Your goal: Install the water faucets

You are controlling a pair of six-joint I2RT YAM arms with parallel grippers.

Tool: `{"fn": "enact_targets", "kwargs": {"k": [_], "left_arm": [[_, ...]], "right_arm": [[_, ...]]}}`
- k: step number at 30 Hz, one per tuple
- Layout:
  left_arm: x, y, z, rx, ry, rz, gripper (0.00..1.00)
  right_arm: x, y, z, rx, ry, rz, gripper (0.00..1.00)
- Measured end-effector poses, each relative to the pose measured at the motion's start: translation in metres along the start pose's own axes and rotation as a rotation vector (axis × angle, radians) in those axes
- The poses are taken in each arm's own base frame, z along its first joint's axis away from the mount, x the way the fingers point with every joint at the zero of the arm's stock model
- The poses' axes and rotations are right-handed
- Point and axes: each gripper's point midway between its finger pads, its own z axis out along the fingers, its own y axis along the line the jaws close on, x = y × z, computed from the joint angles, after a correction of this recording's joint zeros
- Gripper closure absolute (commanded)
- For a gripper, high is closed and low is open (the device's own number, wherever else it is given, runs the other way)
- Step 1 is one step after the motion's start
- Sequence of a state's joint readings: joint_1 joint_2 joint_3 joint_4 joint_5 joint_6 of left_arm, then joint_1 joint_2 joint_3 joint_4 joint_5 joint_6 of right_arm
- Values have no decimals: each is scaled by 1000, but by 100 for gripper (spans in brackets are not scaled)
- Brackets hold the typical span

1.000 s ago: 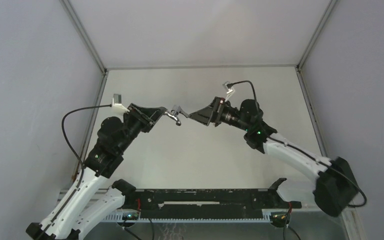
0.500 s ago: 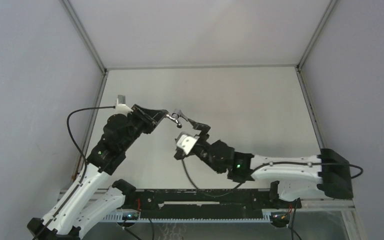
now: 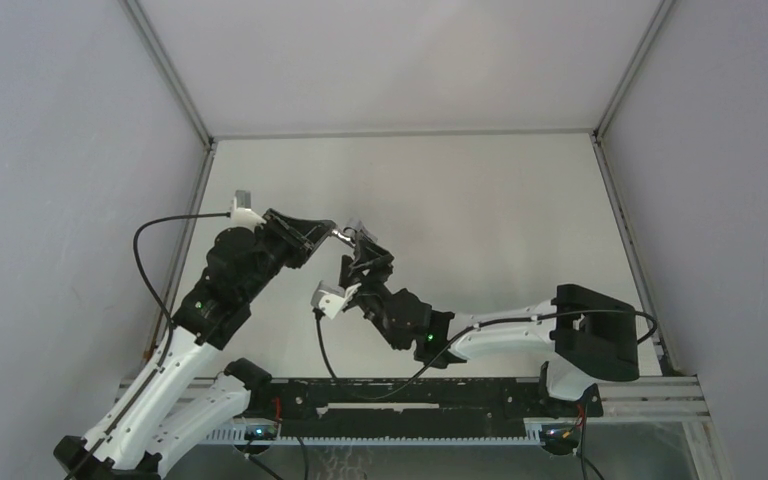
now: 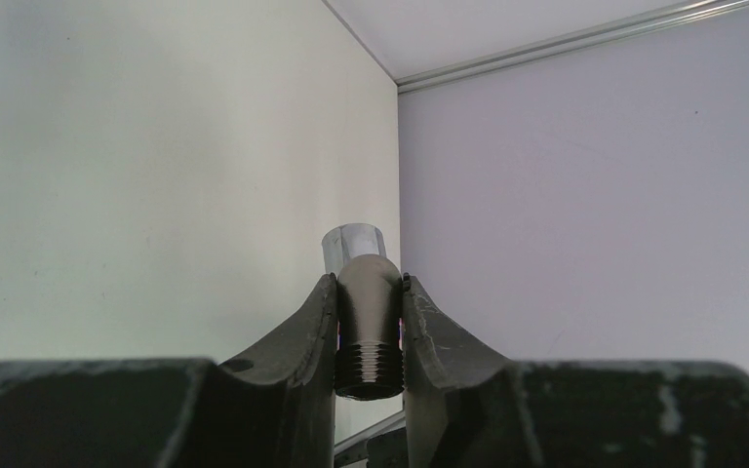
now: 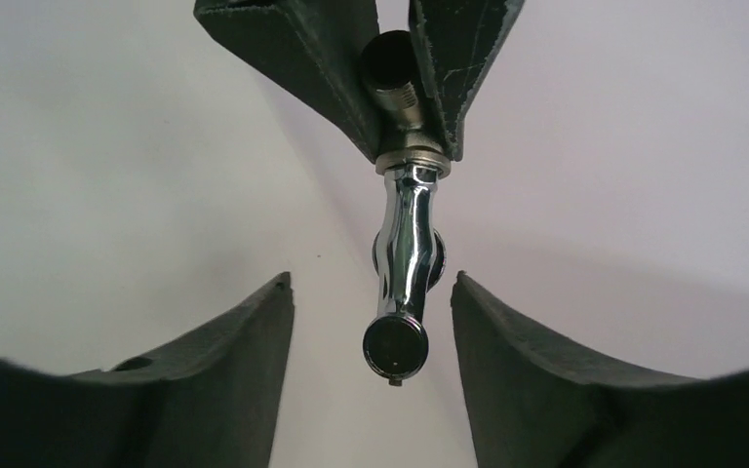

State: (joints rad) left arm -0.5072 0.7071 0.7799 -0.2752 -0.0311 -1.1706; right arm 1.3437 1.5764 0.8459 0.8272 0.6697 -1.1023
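A shiny silver bent water faucet [image 3: 348, 233] is held in the air above the white table. My left gripper [image 4: 369, 285] is shut on its dark threaded end [image 4: 369, 336], and the silver body [image 4: 351, 242] sticks out beyond the fingertips. In the right wrist view the faucet [image 5: 405, 244] hangs from the left gripper's fingers [image 5: 302, 44], with its round end [image 5: 395, 348] facing the camera. My right gripper [image 5: 371, 278] is open, one finger on each side of that end and not touching it. From above, the right gripper [image 3: 363, 252] points up at the faucet from the near side.
The white table [image 3: 480, 200] is boxed in by grey walls with aluminium frame bars [image 3: 400, 132] at the back and sides. A black rail [image 3: 410, 395] runs along the near edge. The right arm [image 3: 500, 335] lies low across the front right.
The right arm has swung from the faucet's right side down and round to its near side, and its gripper now faces the faucet's free end. The left arm has held nearly still.
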Motion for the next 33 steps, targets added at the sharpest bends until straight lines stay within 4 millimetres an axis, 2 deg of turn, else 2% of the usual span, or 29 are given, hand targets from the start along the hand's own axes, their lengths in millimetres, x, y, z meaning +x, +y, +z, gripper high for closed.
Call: {"fn": "enact_targets", "kwargs": {"k": [5, 10, 12, 13, 19, 33], "left_arm": [[0, 1, 0, -2, 1, 1, 100], [1, 1, 0, -6, 2, 0, 100], [-1, 1, 1, -4, -5, 2, 100], [-2, 1, 1, -5, -9, 1, 100], [-3, -2, 1, 10, -14, 1, 100], [7, -16, -2, 73, 46, 3, 100]], "right_arm": [[3, 0, 7, 28, 6, -12, 57], [3, -10, 13, 63, 12, 28, 76], [4, -11, 16, 56, 22, 64, 91], [4, -11, 17, 49, 27, 84, 95], [2, -13, 15, -74, 31, 330, 100], [-11, -18, -7, -588, -51, 1194, 100]]}}
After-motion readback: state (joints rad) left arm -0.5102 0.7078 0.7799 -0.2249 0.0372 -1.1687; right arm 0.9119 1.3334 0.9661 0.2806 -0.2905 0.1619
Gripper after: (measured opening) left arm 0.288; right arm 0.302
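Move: Between the right hand's open fingers stands the chrome faucet, its middle only about 1 cm ahead and 1 cm to the left, at finger height. The metal fitting that it joins, still pinched by the left hand, lies some 3 cm ahead, 5 cm left and 2 cm above the right hand. From the left hand, the faucet is roughly 2 cm back, 4 cm right and 2 cm lower. Closing on the chrome faucet while easing about 2 cm forward, the right hand pinches it, then rolls some 75 degrees clockwise as seen looking along its fingers towards the fitting, drawing back about 2 cm and rising slightly until it points mostly left. The left hand keeps its grip on the fitting, shifting roughly 1 cm right and 1 cm up. ##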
